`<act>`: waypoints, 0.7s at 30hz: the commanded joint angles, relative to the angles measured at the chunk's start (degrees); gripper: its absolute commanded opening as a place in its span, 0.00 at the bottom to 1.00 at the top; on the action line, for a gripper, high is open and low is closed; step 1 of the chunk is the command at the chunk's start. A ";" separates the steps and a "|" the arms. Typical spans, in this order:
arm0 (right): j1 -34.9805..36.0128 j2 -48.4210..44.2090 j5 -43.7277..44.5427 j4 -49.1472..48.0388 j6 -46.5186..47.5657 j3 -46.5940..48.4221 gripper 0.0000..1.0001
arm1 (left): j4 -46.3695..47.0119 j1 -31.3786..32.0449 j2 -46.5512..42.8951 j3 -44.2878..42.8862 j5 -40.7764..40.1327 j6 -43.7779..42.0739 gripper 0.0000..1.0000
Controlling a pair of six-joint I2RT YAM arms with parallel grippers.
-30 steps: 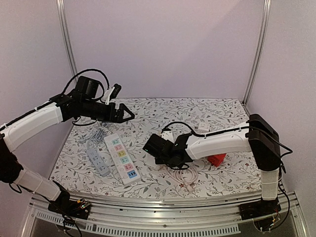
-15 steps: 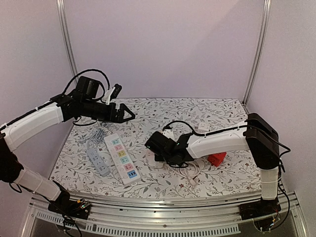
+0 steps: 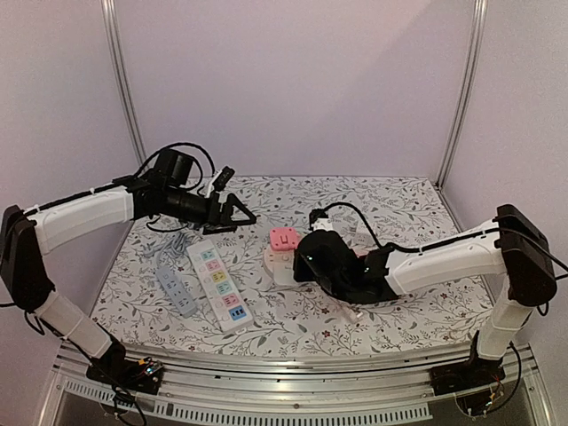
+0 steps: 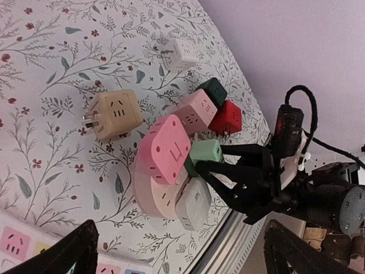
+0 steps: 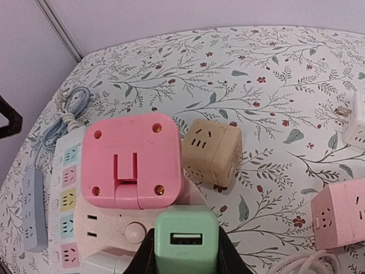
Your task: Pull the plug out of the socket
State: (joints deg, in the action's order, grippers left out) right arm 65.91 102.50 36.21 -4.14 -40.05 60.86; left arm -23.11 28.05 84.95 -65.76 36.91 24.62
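Note:
A pale pink socket block (image 5: 122,228) hangs above mid-table, also seen from the top (image 3: 277,264) and in the left wrist view (image 4: 149,197). A pink plug (image 5: 132,160) (image 3: 283,237), a mint green plug (image 5: 186,240) (image 4: 205,154) and a white plug (image 4: 194,202) stand on it. My right gripper (image 5: 186,254) (image 3: 307,257) is shut on the green plug, one black finger on each side. My left gripper (image 3: 241,216) (image 4: 179,234) hovers open to the left of the block, holding nothing.
A beige cube adapter (image 5: 212,149) lies just behind the socket. Pink (image 4: 197,108), red (image 4: 228,117), dark green (image 4: 212,90) and white (image 4: 181,52) cubes sit further right. A white strip with coloured outlets (image 3: 219,284) and a grey strip (image 3: 176,286) lie left.
The right arm has swung round and its jaws have closed on the green plug. The left gripper has moved right and down towards the socket block, still open.

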 commanded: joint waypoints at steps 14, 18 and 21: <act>2.27 -10.71 3.87 -18.16 10.48 0.29 0.00 | 5.49 0.90 4.70 0.98 13.32 4.27 0.91; 2.68 -10.91 3.92 -18.54 11.15 0.39 0.00 | 6.16 1.56 5.35 0.98 14.28 4.66 0.78; 3.26 -10.92 4.48 -18.97 12.17 0.34 0.00 | 6.19 1.57 5.41 0.98 14.26 4.73 0.68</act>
State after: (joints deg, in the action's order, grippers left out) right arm 68.16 94.87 38.54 -17.26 -29.89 60.77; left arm -18.24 29.08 89.67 -65.43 49.89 29.30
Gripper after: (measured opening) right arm 0.242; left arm 0.718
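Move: The socket, already off the table and hanging from the green plug in the right fingers, has its middle about 9 cm right of the left hand, 4 cm back and 10 cm lower, with the pink plug on it roughly 3 cm higher. The beige plug lies some 16 cm right and 10 cm ahead on the table, the six-outlet strip about 7 cm left and 4 cm back, both nearly 20 cm down. From the right hand, the left gripper is about 6 cm ahead, 12 cm left and 9 cm up; the socket sits 2 cm ahead, 3 cm left. Keeping its grip on the green plug, the right hand carries the socket up about 10 cm to the waiting left gripper, quickly at first and then easing off, while drifting slightly left and tilting its fingers upward. Meanwhile the left hand eases about 3 cm right and 2 cm back to meet the socket's rim, turning some 15 degrees and slightly clockwise, and late on its wide-open fingers start to close around the rim, still well short of shut. ##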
